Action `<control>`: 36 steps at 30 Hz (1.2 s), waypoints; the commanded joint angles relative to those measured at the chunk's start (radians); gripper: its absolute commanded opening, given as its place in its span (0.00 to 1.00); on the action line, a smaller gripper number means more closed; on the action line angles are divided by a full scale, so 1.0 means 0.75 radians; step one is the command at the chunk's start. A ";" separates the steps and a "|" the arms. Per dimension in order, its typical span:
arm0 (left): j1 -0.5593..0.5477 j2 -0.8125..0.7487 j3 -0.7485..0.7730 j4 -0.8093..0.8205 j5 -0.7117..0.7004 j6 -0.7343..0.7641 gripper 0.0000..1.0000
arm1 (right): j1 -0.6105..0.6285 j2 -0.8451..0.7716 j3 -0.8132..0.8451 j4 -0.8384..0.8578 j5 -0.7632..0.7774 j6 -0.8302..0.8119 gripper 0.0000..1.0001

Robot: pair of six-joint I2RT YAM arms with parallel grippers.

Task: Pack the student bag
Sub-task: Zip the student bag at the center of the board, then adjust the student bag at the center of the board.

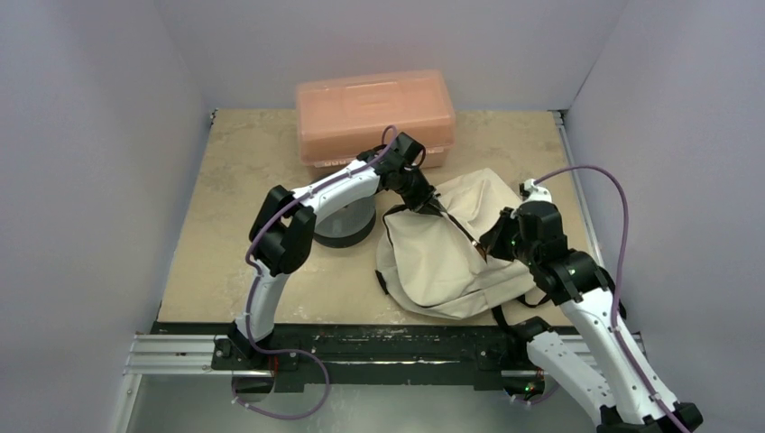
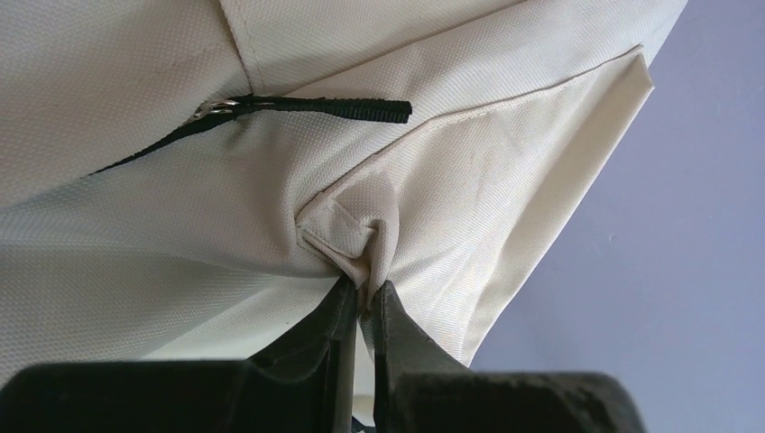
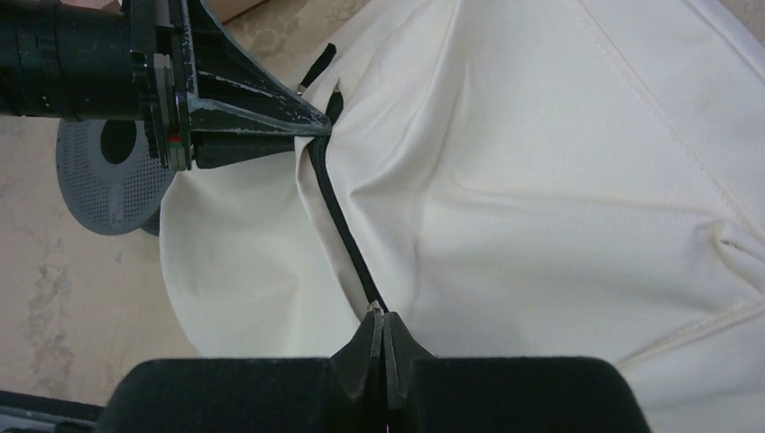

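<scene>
The cream student bag (image 1: 451, 257) lies on the table right of centre, with a black zip line (image 3: 341, 216) running across it. My left gripper (image 1: 435, 204) is at the bag's upper edge, shut on a small fold of the cream fabric (image 2: 356, 230) that bunches up between its fingertips (image 2: 365, 287). A black zip tab (image 2: 316, 106) lies on the cloth above that fold. My right gripper (image 3: 380, 313) is shut on the small metal zip pull at the near end of the zip line, and shows at the bag's right side (image 1: 485, 245). The left gripper (image 3: 311, 126) holds the far end of the same line.
A salmon-pink plastic box (image 1: 374, 117) stands at the back of the table. A grey perforated disc (image 1: 345, 225) (image 3: 108, 176) lies left of the bag, partly under my left arm. Black straps (image 1: 505, 316) trail toward the near rail. Walls close in on both sides.
</scene>
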State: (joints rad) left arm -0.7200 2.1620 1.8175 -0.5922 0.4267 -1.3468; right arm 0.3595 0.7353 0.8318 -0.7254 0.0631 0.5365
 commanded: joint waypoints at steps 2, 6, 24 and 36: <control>0.059 0.005 -0.015 0.024 -0.058 0.034 0.00 | -0.004 -0.136 0.094 -0.184 0.112 0.197 0.00; 0.066 0.003 -0.016 0.025 -0.051 0.037 0.00 | -0.003 -0.233 0.093 -0.286 0.152 0.276 0.00; 0.063 -0.019 -0.006 0.050 -0.004 0.055 0.00 | -0.003 -0.312 0.022 -0.504 0.341 0.420 0.00; 0.092 -0.015 -0.012 0.038 -0.029 0.074 0.00 | -0.001 -0.416 0.059 -0.569 0.388 0.560 0.00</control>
State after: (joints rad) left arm -0.6888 2.1620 1.8095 -0.5919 0.4618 -1.3243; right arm 0.3595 0.4328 0.8425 -1.1500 0.3233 0.9356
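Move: Still in the right fingers is the zip pull, with the student bag's near right corner about 9 cm back, 8 cm right and 10 cm lower. The black strap lies some 11 cm back, 9 cm right and 14 cm below that hand; the cloth pinched by the left gripper is about 10 cm ahead and 11 cm left of it. From the left hand, the pull is roughly 10 cm back and 11 cm right, about level. Drawing back and right towards the bag's near right corner, the right hand travels some 10 cm in all, rising slightly, dipping about 2 cm, then carrying on back and right while turning about 25 degrees clockwise. Its fingers stay shut, but their hold on the zip pull ends. The left hand keeps its pinch on the cloth by the zip's far end, easing about 1 cm forward and left late on. ##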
